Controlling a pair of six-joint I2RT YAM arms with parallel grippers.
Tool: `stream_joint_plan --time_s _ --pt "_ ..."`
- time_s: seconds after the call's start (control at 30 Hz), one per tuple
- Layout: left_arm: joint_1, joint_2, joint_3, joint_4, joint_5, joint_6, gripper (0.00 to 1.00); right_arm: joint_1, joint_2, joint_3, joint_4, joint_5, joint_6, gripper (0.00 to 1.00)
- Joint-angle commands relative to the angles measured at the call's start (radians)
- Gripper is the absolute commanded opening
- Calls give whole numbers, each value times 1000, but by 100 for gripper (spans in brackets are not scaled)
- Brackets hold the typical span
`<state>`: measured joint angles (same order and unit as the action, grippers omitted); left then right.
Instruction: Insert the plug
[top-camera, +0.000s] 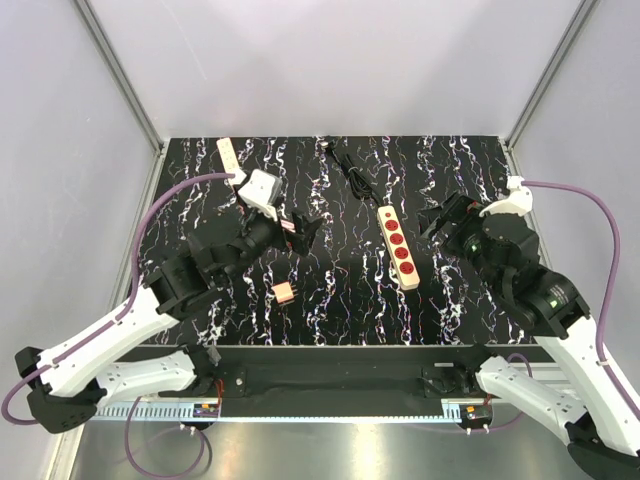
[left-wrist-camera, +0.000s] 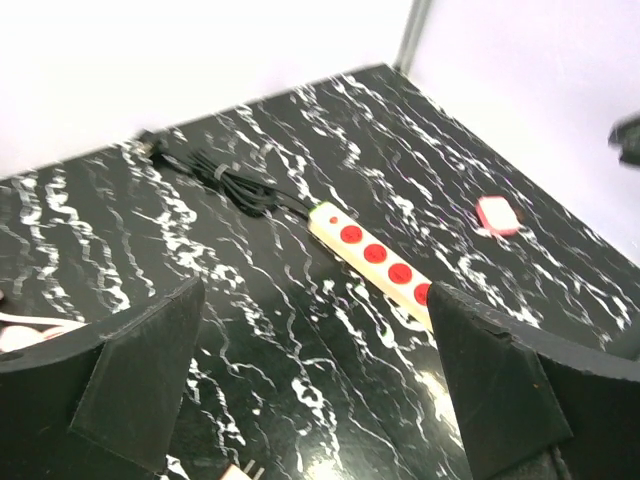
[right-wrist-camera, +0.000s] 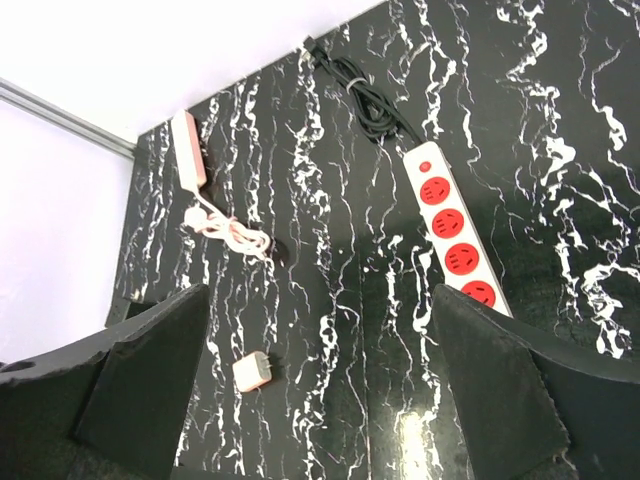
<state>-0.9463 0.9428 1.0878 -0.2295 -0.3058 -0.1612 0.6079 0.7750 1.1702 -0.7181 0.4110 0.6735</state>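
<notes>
The plug (top-camera: 284, 291), a small white cube with two metal prongs, lies on the black marbled table (top-camera: 330, 310), left of centre. The cream power strip (top-camera: 398, 247) with its red sockets lies at centre right, and its coiled black cable (top-camera: 352, 172) runs toward the back. My left gripper (top-camera: 305, 232) hovers open above and behind the plug, holding nothing. To the right of the strip, my right gripper (top-camera: 437, 215) is open and empty. In the right wrist view the plug (right-wrist-camera: 252, 371) sits near the left finger and the strip (right-wrist-camera: 455, 243) near the right finger. The left wrist view shows the strip (left-wrist-camera: 375, 258) ahead and only the plug's prongs (left-wrist-camera: 240, 470) and a corner of its body at the bottom edge.
A second white power strip (top-camera: 229, 155) with a bundled white cord (right-wrist-camera: 230, 232) lies at the back left corner. Grey walls and metal frame posts (top-camera: 125, 80) enclose the table on three sides.
</notes>
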Motion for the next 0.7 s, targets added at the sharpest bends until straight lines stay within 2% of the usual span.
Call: stream_joint_plan --time_s 0.0,0.1,0.23,0.27,0.37,0.43,0.47,0.5,0.57,0.6,0.67 --pt "-5 -18 6 70 -96 37 99 4 -26 -49 9 42 17 100" --pt "-5 -30 1 68 -124 38 99 6 -66 -115 8 31 49 100" --pt "-3 -22 -19 98 -275 37 99 6 -108 -175 22 -15 55 100" --pt "0 -3 0 88 -359 32 99 6 -112 -178 23 -27 40 100" --pt "49 52 88 -14 -459 -41 99 6 -129 -182 19 -61 15 100" --pt "144 71 136 -155 -445 -157 99 6 -163 -211 32 -92 6 100" --pt "180 65 145 -187 -428 -197 99 6 -178 -227 46 -100 -3 100" --pt "266 56 135 -208 -403 -251 99 4 -209 -262 75 -103 -5 100" --pt "367 22 97 -247 -302 -303 99 4 -236 -291 98 -107 3 100" --pt "480 16 89 -267 -265 -361 99 6 -256 -308 115 -109 8 100" --pt "581 10 69 -324 -213 -412 99 6 -270 -320 129 -130 -2 100"
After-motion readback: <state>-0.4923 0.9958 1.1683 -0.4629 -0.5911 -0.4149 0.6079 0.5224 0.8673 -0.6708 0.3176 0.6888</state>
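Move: The pink cord's plug lies well out from the left hand, about 25 cm ahead, 18 cm to its left and some 29 cm below. Its coil is about 20 cm ahead and 11 cm left of that hand. The loose pink adapter is level with it and 6 cm left, and the red-socket strip is 12 cm ahead and 22 cm right, all similarly low. From the right hand, the strip's middle is about 12 cm ahead, 4 cm left and 28 cm down. Touching nothing, the left hand sweeps towards the pink cord and its plug, about 17 cm left and 8 cm forward and gathering speed, while turning some 45 degrees counter-clockwise and tipping slightly down. The right hand, also empty and wide open, sinks about 6 cm and draws back half as far, short of the red-socket strip. ##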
